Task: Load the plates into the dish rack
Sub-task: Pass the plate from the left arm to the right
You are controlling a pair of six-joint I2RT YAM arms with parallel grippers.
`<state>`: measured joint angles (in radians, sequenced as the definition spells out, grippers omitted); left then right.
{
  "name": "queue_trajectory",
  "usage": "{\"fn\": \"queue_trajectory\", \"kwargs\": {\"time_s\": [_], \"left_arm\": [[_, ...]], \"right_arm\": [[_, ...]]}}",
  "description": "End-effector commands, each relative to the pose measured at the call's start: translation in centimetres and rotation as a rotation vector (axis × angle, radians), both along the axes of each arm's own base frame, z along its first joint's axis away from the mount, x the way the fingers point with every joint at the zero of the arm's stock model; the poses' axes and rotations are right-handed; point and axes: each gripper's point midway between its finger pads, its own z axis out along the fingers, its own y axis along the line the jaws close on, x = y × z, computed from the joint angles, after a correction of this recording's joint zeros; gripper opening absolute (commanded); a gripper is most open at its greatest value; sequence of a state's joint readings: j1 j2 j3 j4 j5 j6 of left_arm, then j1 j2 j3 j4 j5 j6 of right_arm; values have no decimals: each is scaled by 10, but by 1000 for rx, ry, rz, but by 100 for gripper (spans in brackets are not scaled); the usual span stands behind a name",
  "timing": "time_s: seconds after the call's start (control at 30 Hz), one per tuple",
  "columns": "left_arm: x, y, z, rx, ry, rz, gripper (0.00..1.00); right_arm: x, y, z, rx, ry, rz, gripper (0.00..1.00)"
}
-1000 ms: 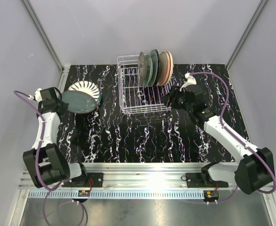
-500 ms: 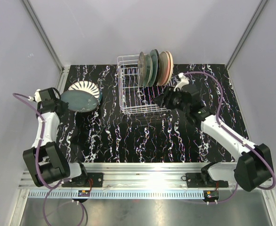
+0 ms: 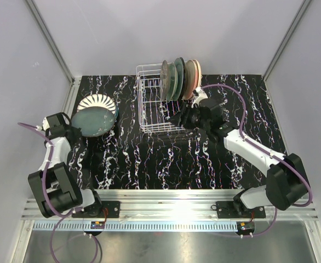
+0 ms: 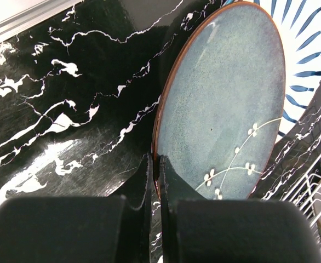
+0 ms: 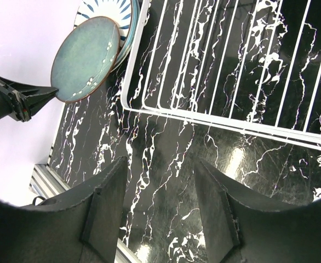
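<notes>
My left gripper (image 4: pixel 156 164) is shut on the near rim of a teal plate (image 4: pixel 226 104) with a brown edge and white flower sprigs. That plate (image 3: pixel 93 121) is tilted up off the table at the left, and the right wrist view shows the teal plate (image 5: pixel 86 57) in the left gripper (image 5: pixel 34 96). A white plate with blue stripes (image 3: pixel 95 101) lies behind it. The white wire dish rack (image 3: pixel 166 130) stands at the back centre, with several plates (image 3: pixel 179 76) on edge at its right end. My right gripper (image 3: pixel 177 118) hangs open and empty by the rack's front rim (image 5: pixel 204 121).
The black marbled table (image 3: pixel 149 159) is bounded by grey walls on three sides and a metal rail (image 3: pixel 166 197) at the near edge. The rack's left half holds only bare prongs (image 3: pixel 149 93). A corner of the rack (image 4: pixel 314 192) shows in the left wrist view.
The right arm has swung left along the rack's front, gripper still open. The left gripper has drawn slightly nearer, lowering the teal plate.
</notes>
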<state>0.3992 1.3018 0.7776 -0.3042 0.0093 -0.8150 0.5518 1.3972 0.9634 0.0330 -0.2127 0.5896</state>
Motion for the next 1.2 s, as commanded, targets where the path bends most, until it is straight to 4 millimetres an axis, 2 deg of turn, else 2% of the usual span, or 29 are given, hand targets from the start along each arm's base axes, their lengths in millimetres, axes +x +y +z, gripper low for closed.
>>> {"fn": "queue_trajectory", "kwargs": {"time_s": [0.0, 0.17, 0.57, 0.8, 1.07, 1.17], "left_arm": [[11, 2, 8, 4, -62, -18, 0], [14, 2, 1, -17, -45, -33, 0], [14, 1, -5, -42, -31, -73, 14], [13, 2, 2, -36, -56, -80, 31], [13, -1, 0, -66, -81, -93, 64], [18, -4, 0, -91, -113, -100, 70]], "right_arm": [[7, 11, 30, 50, -64, 22, 58], [9, 9, 24, 21, -62, 18, 59], [8, 17, 18, 47, -31, 47, 60], [7, 22, 14, 67, -9, 68, 60], [6, 25, 13, 82, -4, 80, 61], [5, 26, 12, 85, -5, 84, 61]]}}
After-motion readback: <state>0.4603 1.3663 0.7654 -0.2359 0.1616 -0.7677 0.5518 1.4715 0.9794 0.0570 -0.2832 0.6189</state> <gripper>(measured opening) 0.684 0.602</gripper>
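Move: In the left fingers' shut grip is the near-left rim of the grey-blue plate; the plate's middle lies about 7 cm to the right of this hand, 4 cm ahead and roughly 1 cm lower. The striped plate on its stack is about 8 cm right and 9 cm ahead, some 3 cm lower. The dish rack's middle is roughly 38 cm right and 14 cm ahead, about level. From the right hand the grey-blue plate lies some 36 cm left, level fore and aft, about 12 cm below. Sinking only about 1 cm and easing a touch forward, the left hand then stays in place by the plate's rim and spreads its fingers from shut to about two thirds open, letting go of the grey-blue plate. The right hand, open and empty, drifts about 2 cm left and down towards the plate. ##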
